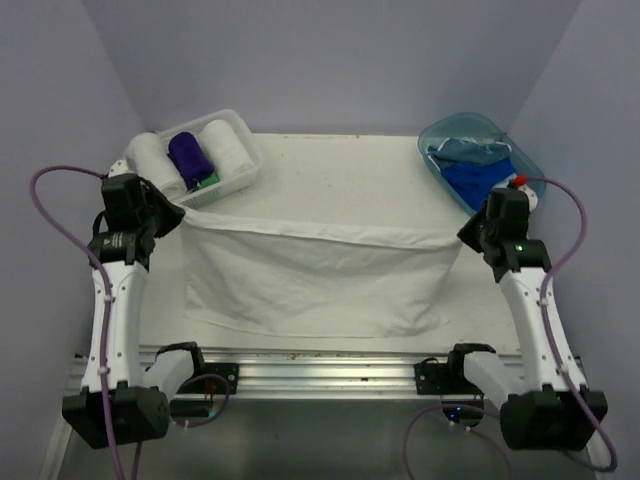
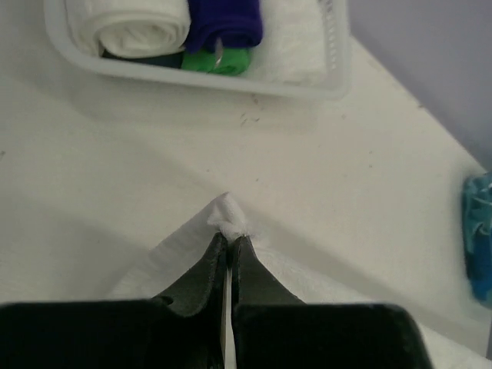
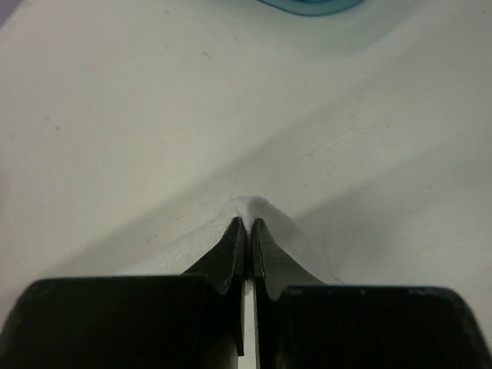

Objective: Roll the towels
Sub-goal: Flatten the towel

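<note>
A large white towel (image 1: 310, 280) hangs stretched between both grippers over the middle of the table, its lower part lying towards the near edge. My left gripper (image 1: 178, 213) is shut on the towel's left corner (image 2: 227, 213). My right gripper (image 1: 463, 237) is shut on the right corner (image 3: 254, 208). Rolled white towels (image 1: 148, 155), a purple one (image 1: 189, 153) and a green one (image 1: 208, 181) sit in the white basket (image 1: 246, 168) at the back left. Blue towels (image 1: 475, 172) lie in the teal tub (image 1: 438, 130) at the back right.
The basket (image 2: 231, 81) lies just beyond the left gripper, and the tub's rim (image 3: 307, 6) just beyond the right one. Purple cables (image 1: 60, 215) loop beside each arm. A metal rail (image 1: 320, 370) runs along the near edge.
</note>
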`<control>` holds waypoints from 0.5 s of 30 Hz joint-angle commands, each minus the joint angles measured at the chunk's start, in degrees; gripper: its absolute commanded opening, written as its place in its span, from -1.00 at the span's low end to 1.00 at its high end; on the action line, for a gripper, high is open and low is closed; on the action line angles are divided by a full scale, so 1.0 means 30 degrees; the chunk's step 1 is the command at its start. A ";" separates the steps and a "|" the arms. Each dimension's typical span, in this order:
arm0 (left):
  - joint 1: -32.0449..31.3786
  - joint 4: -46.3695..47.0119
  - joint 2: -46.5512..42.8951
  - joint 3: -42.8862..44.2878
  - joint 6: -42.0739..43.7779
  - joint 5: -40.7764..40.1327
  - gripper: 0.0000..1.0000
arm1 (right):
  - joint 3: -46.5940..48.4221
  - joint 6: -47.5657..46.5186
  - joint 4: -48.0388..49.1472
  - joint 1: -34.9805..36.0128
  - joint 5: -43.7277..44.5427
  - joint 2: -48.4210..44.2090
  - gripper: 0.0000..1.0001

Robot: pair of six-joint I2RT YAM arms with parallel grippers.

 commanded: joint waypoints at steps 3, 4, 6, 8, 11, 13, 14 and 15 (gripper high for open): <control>-0.0038 0.3795 0.4960 -0.1515 -0.0240 -0.0614 -1.00 | -0.0254 0.0679 0.6877 0.0395 0.0478 0.7372 -1.00; -0.0038 0.4089 0.5663 -0.1399 -0.0212 -0.0613 -1.00 | 0.0159 0.0680 0.7112 0.0396 0.0597 0.8206 -1.00; -0.0038 0.4442 0.7685 -0.0785 -0.0183 -0.0671 -1.00 | 0.1385 0.0563 0.7728 0.1063 0.1094 0.9761 -1.00; -0.0009 0.4589 0.9351 0.0061 -0.0240 -0.0671 -1.00 | 0.2210 0.0446 0.7963 0.1158 0.1242 1.1461 -1.00; -0.0009 0.4736 1.1053 0.1203 -0.0387 -0.0467 -1.00 | 0.3879 0.0328 0.7731 0.1188 0.1301 1.3279 -1.00; -0.0038 0.4619 1.1761 0.1822 -0.0417 -0.0437 -1.00 | 0.4994 0.0270 0.7641 0.1188 0.1302 1.4012 -1.00; -0.0038 0.4590 1.2286 0.2347 -0.0446 -0.0437 -1.00 | 0.5345 0.0241 0.7670 0.1187 0.1330 1.4566 -1.00; -0.0038 0.4590 1.2494 0.2555 -0.0417 -0.0379 -1.00 | 0.5958 0.0211 0.7700 0.1187 0.1330 1.4833 -1.00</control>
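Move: The white towel hangs from both hands; its near edge, already on the table, is some 17 cm back and 28 cm below, its middle about 30 cm inward of each hand. The bare table it goes to lies roughly 12 cm ahead of and 28 below the left hand, 16 ahead of and 22 below the right. The white basket is 27 cm ahead and 3 left of the left hand; the blue bin is 28 ahead and 11 right of the right hand. The white towel, still pinched by a far corner in each shut gripper, is swept quickly down and forward onto the table. The left hand drops some 16 cm while going about 10 forward towards the basket; the right reaches 16 cm forward towards the bin, sinking 13 and then rising a little. Both sets of fingers tip further down as they go, the left by roughly 25 degrees. ##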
